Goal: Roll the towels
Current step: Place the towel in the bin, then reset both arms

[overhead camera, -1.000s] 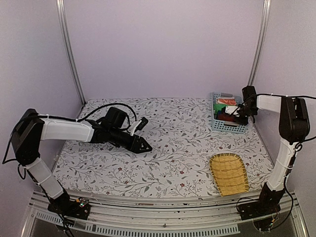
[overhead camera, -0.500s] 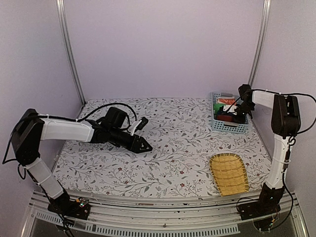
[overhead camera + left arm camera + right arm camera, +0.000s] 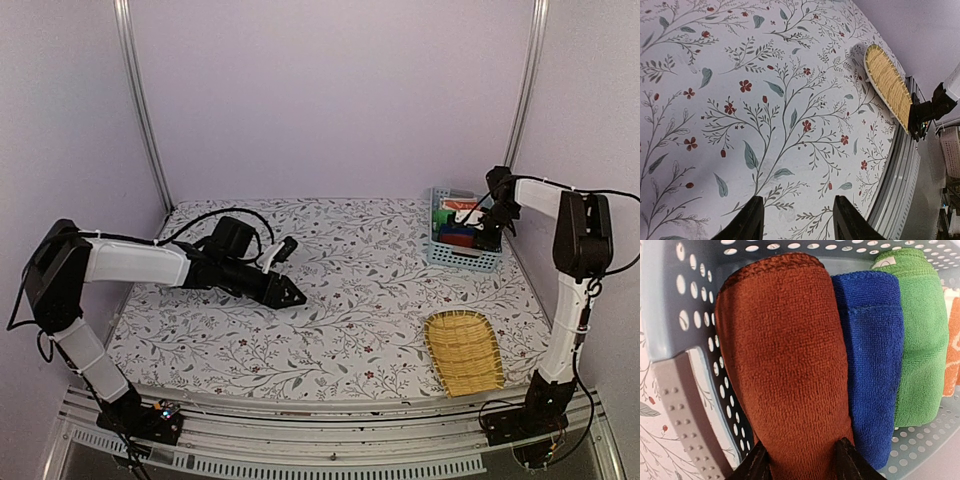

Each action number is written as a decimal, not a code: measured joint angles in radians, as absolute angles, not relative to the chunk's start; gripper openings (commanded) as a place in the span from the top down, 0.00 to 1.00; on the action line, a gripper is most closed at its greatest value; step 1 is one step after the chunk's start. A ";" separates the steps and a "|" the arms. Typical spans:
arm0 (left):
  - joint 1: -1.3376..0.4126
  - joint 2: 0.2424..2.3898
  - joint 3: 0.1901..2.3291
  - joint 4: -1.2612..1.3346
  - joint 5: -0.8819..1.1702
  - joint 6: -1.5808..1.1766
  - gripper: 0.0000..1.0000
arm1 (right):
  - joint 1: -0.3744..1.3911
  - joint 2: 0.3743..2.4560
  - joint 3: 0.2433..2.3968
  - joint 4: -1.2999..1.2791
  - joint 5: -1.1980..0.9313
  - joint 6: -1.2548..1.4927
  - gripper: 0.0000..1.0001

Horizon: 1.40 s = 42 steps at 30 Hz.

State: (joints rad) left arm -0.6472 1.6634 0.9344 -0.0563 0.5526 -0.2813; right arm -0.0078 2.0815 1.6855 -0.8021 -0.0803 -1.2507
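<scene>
Two rolled towels lie side by side in the pale blue basket (image 3: 670,300): a reddish-brown towel (image 3: 785,365) and a royal blue towel (image 3: 875,355) behind it. My right gripper (image 3: 802,460) hangs over the basket (image 3: 463,258), open, its fingers flanking the near end of the reddish-brown towel and touching its sides. In the top view the right gripper (image 3: 487,238) is at the basket's right rim. My left gripper (image 3: 290,292) hovers low over the left-centre of the flowered table, open, with only tablecloth between its fingertips (image 3: 797,220).
A green cloth (image 3: 920,340) and an orange-red cloth (image 3: 952,350) fill the basket's remaining room. A woven straw tray (image 3: 465,352) lies near the front right edge, and the left wrist view shows the same tray (image 3: 887,85). The metal table rail runs along the front.
The right gripper's jaws have spread wider around the reddish-brown towel in the basket, and the right arm's upper links have shifted slightly. The left arm has barely moved.
</scene>
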 measured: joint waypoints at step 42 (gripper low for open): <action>-0.590 1.579 1.254 -0.191 -0.330 -0.159 0.02 | -0.022 1.548 1.401 -0.242 -0.463 -0.249 0.01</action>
State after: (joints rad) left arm -0.5903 1.5791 1.2545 -0.1913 -0.3302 -0.1585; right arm -0.0219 1.5482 1.4006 -0.2420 -0.4629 -0.2489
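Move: The right hand is low over the bin, its half-open fingers straddling the right end of the red towel, whose middle lies about 5 cm to its left, level fore and aft and about 2 cm below. Just beyond, the blue towel is some 6 cm ahead and 5 cm left, the green one 12 cm ahead and 6 cm left, both about 4 cm lower. From the left hand, the red towel is roughly 20 cm ahead, 42 cm right and 4 cm below. Straight up for the most part, after easing about 1 cm back, the right hand comes free of the red towel and climbs some 24 cm clear of the bin, drifting left while its fingers swing from pointing down to out left and forward, and spread wide. The empty left hand waits, then goes about 15 cm forward, nearly as far up, and 10 cm left, tipping up, turning counter-clockwise and opening fully. ##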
